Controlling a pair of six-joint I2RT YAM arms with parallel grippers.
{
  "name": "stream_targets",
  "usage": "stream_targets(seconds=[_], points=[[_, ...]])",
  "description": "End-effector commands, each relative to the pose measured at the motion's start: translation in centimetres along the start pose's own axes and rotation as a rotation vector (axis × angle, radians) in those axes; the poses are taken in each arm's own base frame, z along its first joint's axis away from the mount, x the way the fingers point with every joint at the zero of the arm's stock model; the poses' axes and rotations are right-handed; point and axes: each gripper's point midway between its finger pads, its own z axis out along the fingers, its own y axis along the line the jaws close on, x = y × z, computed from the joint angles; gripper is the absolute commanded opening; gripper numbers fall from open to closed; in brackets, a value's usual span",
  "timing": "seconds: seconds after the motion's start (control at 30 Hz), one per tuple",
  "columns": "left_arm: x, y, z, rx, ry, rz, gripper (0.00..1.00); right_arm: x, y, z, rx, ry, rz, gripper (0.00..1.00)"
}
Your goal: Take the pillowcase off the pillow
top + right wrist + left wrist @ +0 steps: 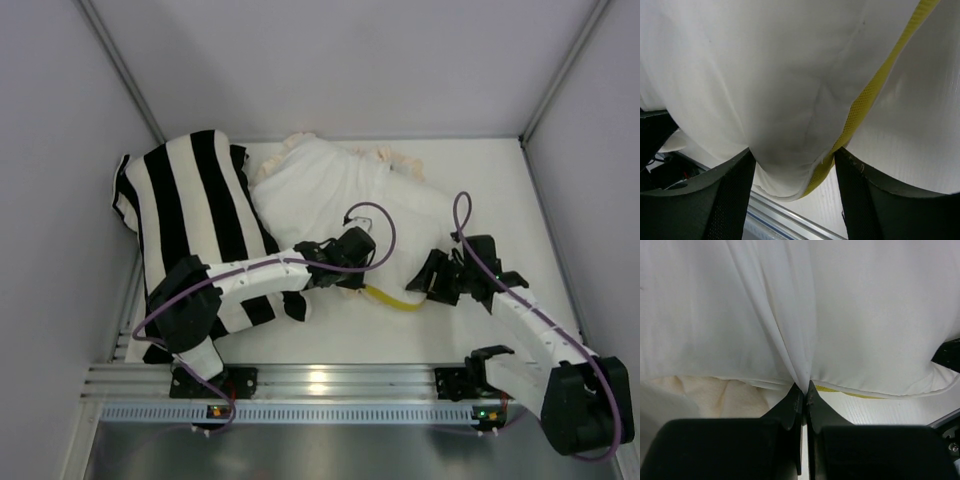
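Note:
The pillowcase (320, 190) lies mid-table with its cream-white face up and its ruffled frill (300, 143) at the far edge. The pillow's near right corner sticks out, showing the yellow band (390, 298). My left gripper (358, 258) is at the cover's near edge. In the left wrist view it (805, 386) is shut on a pinched fold of the pillowcase (790, 330), with yellow (840, 389) peeking out under the hem. My right gripper (432, 278) is open around the pillow corner. In the right wrist view both fingers (730, 195) stand either side of the plump white pillow (790, 75) and its yellow band (865, 100).
A black-and-white striped cushion (190, 200) lies at the left, partly under my left arm. An aluminium rail (320, 385) runs along the near table edge. Grey walls (60, 150) close in the left, back and right sides.

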Motion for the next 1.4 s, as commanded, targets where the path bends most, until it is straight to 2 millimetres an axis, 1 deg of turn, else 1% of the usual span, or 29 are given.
stream_targets(seconds=[0.0, 0.03, 0.07, 0.17, 0.2, 0.3, 0.37, 0.5, 0.53, 0.63, 0.67, 0.73, 0.77, 0.83, 0.87, 0.93, 0.97, 1.0, 1.03, 1.07, 1.1, 1.13, 1.17, 1.2, 1.23, 1.27, 1.33, 1.37], points=[[-1.2, -0.4, -2.0, 0.036, -0.04, -0.012, 0.0, -0.3, 0.2, 1.0, -0.047, -0.039, 0.008, 0.61], [-1.2, -0.4, -2.0, 0.038, -0.041, -0.013, 0.0, -0.9, 0.5, 1.4, -0.066, -0.065, 0.013, 0.61], [-1.3, -0.5, -2.1, 0.041, -0.042, -0.015, 0.0, -0.5, 0.1, 1.9, -0.072, -0.063, 0.018, 0.61], [-1.3, -0.7, -2.2, 0.048, -0.041, -0.015, 0.0, -0.3, 0.3, 3.0, -0.1, -0.045, 0.044, 0.61], [-1.3, -0.8, -2.2, 0.049, -0.038, -0.014, 0.0, -0.7, 1.0, 3.3, -0.137, -0.055, 0.028, 0.61], [-1.6, -0.6, -2.5, 0.041, -0.045, -0.014, 0.0, -1.0, 1.6, 4.3, -0.147, -0.028, 0.036, 0.61], [-1.7, -0.6, -2.7, 0.041, -0.048, -0.014, 0.0, -0.9, 1.4, 5.0, -0.127, -0.007, 0.04, 0.55], [-1.5, -0.3, -3.0, 0.033, -0.049, -0.019, 0.0, -1.1, 1.2, 5.4, -0.114, -0.003, 0.048, 0.13], [-1.5, -0.2, -3.1, 0.026, -0.049, -0.02, 0.0, -1.7, 1.8, 5.3, -0.135, -0.033, 0.042, 0.01], [-1.5, 0.3, -3.2, 0.005, -0.048, -0.019, 0.0, -2.3, 2.3, 4.3, -0.147, -0.075, 0.029, 0.0], [-1.5, 0.3, -3.2, 0.003, -0.05, -0.018, 0.0, -2.8, 2.9, 3.6, -0.156, -0.103, 0.015, 0.0], [-1.8, 0.4, -3.3, -0.001, -0.055, -0.019, 0.0, -3.8, 3.0, 2.5, -0.131, -0.15, 0.004, 0.0], [-1.8, 0.4, -3.4, -0.005, -0.056, -0.016, 0.0, -4.2, 3.6, 1.2, -0.134, -0.18, -0.006, 0.0], [-2.3, 0.4, -3.6, -0.008, -0.067, -0.016, 0.0, -5.0, 4.1, -0.3, -0.124, -0.24, -0.02, 0.0], [-2.4, 0.7, -3.5, -0.025, -0.069, -0.011, 0.0, -5.4, 4.9, -2.1, -0.136, -0.28, -0.031, 0.0], [-2.9, 1.0, -3.5, -0.041, -0.076, -0.01, 0.0, -6.2, 5.3, -4.1, -0.123, -0.348, -0.038, 0.0], [-3.1, 1.1, -3.5, -0.048, -0.079, -0.009, 0.0, -6.6, 6.1, -5.9, -0.145, -0.399, -0.058, 0.0], [-3.1, 1.4, -3.4, -0.061, -0.077, -0.01, 0.0, -7.0, 6.4, -7.5, -0.127, -0.433, -0.065, 0.0], [-3.2, 1.6, -3.3, -0.066, -0.077, -0.013, 0.0, -7.3, 6.7, -8.6, -0.123, -0.46, -0.072, 0.0], [-3.2, 1.8, -3.2, -0.069, -0.076, -0.016, 0.0, -8.0, 8.0, -11.2, -0.15, -0.529, -0.094, 0.0], [-3.2, 1.8, -3.1, -0.072, -0.076, -0.02, 0.0, -8.0, 7.5, -12.1, -0.113, -0.545, -0.093, 0.0], [-3.2, 2.0, -3.1, -0.077, -0.076, -0.023, 0.0, -8.1, 7.7, -13.2, -0.107, -0.568, -0.102, 0.0], [-3.2, 2.1, -3.0, -0.081, -0.075, -0.028, 0.0, -8.6, 8.7, -15.2, -0.123, -0.616, -0.115, 0.0], [-3.1, 2.3, -2.9, -0.085, -0.074, -0.031, 0.0, -8.5, 8.3, -15.8, -0.093, -0.619, -0.117, 0.0], [-3.0, 2.4, -2.9, -0.087, -0.072, -0.033, 0.0, -8.6, 8.5, -16.6, -0.089, -0.631, -0.122, 0.0], [-3.0, 2.5, -2.8, -0.09, -0.07, -0.039, 0.0, -8.9, 9.1, -17.9, -0.099, -0.658, -0.128, 0.0], [-3.0, 2.5, -2.9, -0.09, -0.074, -0.042, 0.0, -8.8, 9.1, -18.8, -0.085, -0.667, -0.124, 0.0], [-3.1, 2.6, -2.9, -0.095, -0.078, -0.043, 0.0, -8.9, 9.8, -20.0, -0.104, -0.691, -0.129, 0.0]])
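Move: The pillow's near right corner, white with a yellow edge, hangs just below my open right fingers, about 3 cm to the left, 2 cm farther out and 3 cm down. The yellow edge runs left from there, its middle about 8 cm left of that hand, level fore and aft and 3 cm lower. My left gripper is some 17 cm left and 1 cm farther out. From my left hand that corner is about 14 cm right, 2 cm back and 4 cm below. I dip my right hand about 3 cm down while easing left and slightly forward onto the pillow's corner, shut the fingers to pinch a bunch of white cloth, then lift it fast by over 20 cm, drifting right, the fingers tipping up and outward some 30 degrees. My left hand keeps its pinch on the near edge, creeping a few centimetres up, forward and left. ##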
